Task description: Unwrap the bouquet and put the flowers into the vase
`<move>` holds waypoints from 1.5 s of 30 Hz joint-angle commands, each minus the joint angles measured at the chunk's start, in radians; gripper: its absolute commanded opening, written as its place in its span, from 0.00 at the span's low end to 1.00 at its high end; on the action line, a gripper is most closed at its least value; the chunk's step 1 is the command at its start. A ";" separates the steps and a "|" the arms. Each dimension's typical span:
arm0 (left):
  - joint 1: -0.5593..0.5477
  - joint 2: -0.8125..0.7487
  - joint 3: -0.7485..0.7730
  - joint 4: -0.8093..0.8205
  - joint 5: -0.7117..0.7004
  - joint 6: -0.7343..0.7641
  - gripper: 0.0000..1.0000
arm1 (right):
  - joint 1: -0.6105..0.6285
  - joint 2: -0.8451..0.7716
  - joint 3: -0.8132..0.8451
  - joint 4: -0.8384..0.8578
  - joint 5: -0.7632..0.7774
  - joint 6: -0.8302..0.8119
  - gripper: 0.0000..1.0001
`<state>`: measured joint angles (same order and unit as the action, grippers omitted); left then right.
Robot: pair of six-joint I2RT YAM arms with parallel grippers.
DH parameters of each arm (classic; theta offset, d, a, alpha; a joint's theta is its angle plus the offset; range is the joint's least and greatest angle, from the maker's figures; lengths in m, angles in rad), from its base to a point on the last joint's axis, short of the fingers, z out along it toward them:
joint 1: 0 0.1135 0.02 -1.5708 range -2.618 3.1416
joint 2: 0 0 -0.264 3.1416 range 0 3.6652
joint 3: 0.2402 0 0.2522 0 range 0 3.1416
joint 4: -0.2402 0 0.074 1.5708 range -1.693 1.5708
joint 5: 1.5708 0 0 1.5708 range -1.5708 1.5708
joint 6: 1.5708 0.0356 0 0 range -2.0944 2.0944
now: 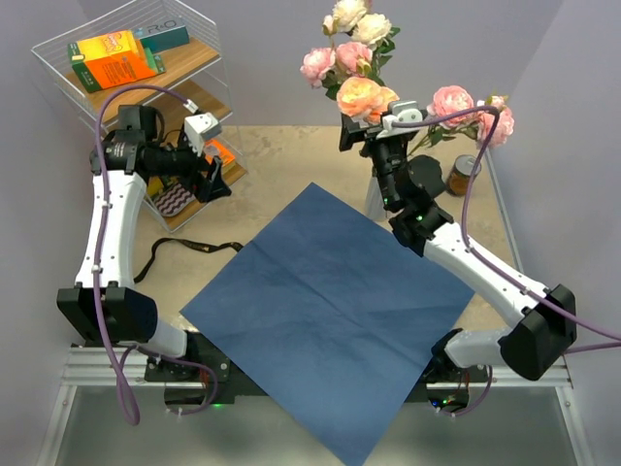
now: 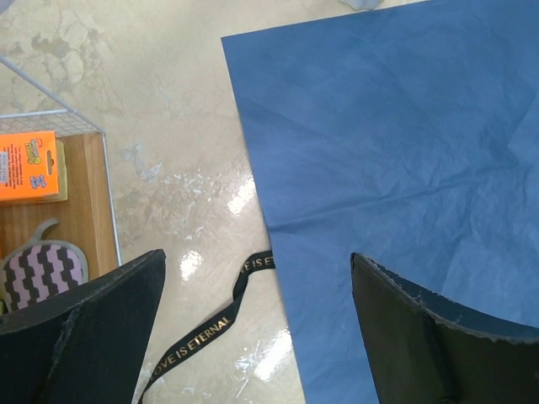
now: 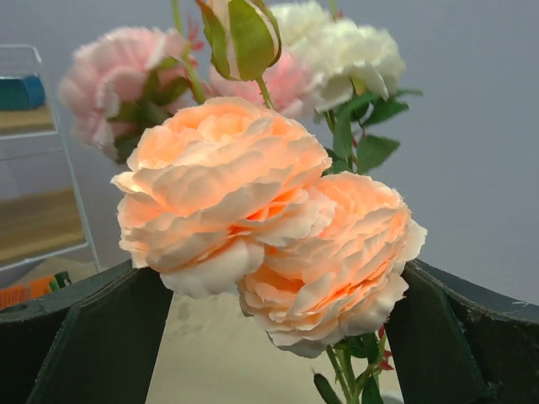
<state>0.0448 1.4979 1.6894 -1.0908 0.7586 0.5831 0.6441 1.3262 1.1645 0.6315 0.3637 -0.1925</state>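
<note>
The flowers (image 1: 361,92) stand upright at the back right: peach, pink and cream roses on green stems. A sliver of the whitish vase (image 1: 373,202) shows below them, mostly hidden by my right arm. My right gripper (image 1: 364,131) is open just under the peach blooms (image 3: 261,210), which sit between its spread fingers (image 3: 101,337) without being pinched. The bouquet's blue paper (image 1: 330,301) lies spread flat in the middle of the table. Its black ribbon (image 1: 184,248) lies loose to the left. My left gripper (image 2: 257,337) hangs open above the ribbon (image 2: 210,324) and the paper's edge (image 2: 396,143), holding nothing.
A wire shelf rack (image 1: 58,44) at the back left holds orange boxes (image 1: 116,58) and a zigzag-patterned item (image 2: 42,265). A small brown jar (image 1: 464,175) with a metal lid stands at the right edge. The paper's near corner overhangs the table front.
</note>
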 commanded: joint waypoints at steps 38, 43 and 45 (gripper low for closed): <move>0.001 -0.157 -0.210 0.155 -0.010 -0.172 0.96 | 0.158 -0.409 -0.213 -1.018 0.061 0.528 0.99; 0.001 -0.191 -0.352 0.253 -0.031 -0.213 0.96 | 0.161 -0.443 -0.261 -1.030 -0.058 0.512 0.99; 0.001 -0.189 -0.402 0.272 -0.033 -0.226 0.96 | 0.166 -0.447 -0.269 -1.007 -0.120 0.522 0.99</move>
<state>0.0448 1.3312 1.3586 -0.9176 0.7357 0.4126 0.8005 0.9009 0.9134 -0.4313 0.4191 0.3466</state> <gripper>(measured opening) 0.957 0.987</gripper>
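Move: The open right hand is up at the peach roses, whose heads stand about 4 cm ahead, 4 cm up and 2 cm right of it. The vase holding them lies some 7 cm ahead, 8 cm right and 34 cm below; the blue wrapping spreads roughly 20 cm back, 5 cm left and 46 cm below. From the left hand, the vase is about 12 cm ahead, 38 cm right and 17 cm lower. Clear of the peach roses, the right hand sinks about 20 cm and draws back some 14 cm to the near side of the vase, over the blue wrapping. It swings right on the way and then partly back left, tipping down almost 50 degrees, fingers wide open. The left hand, empty and open, rises slightly, then late on drops and eases back. ##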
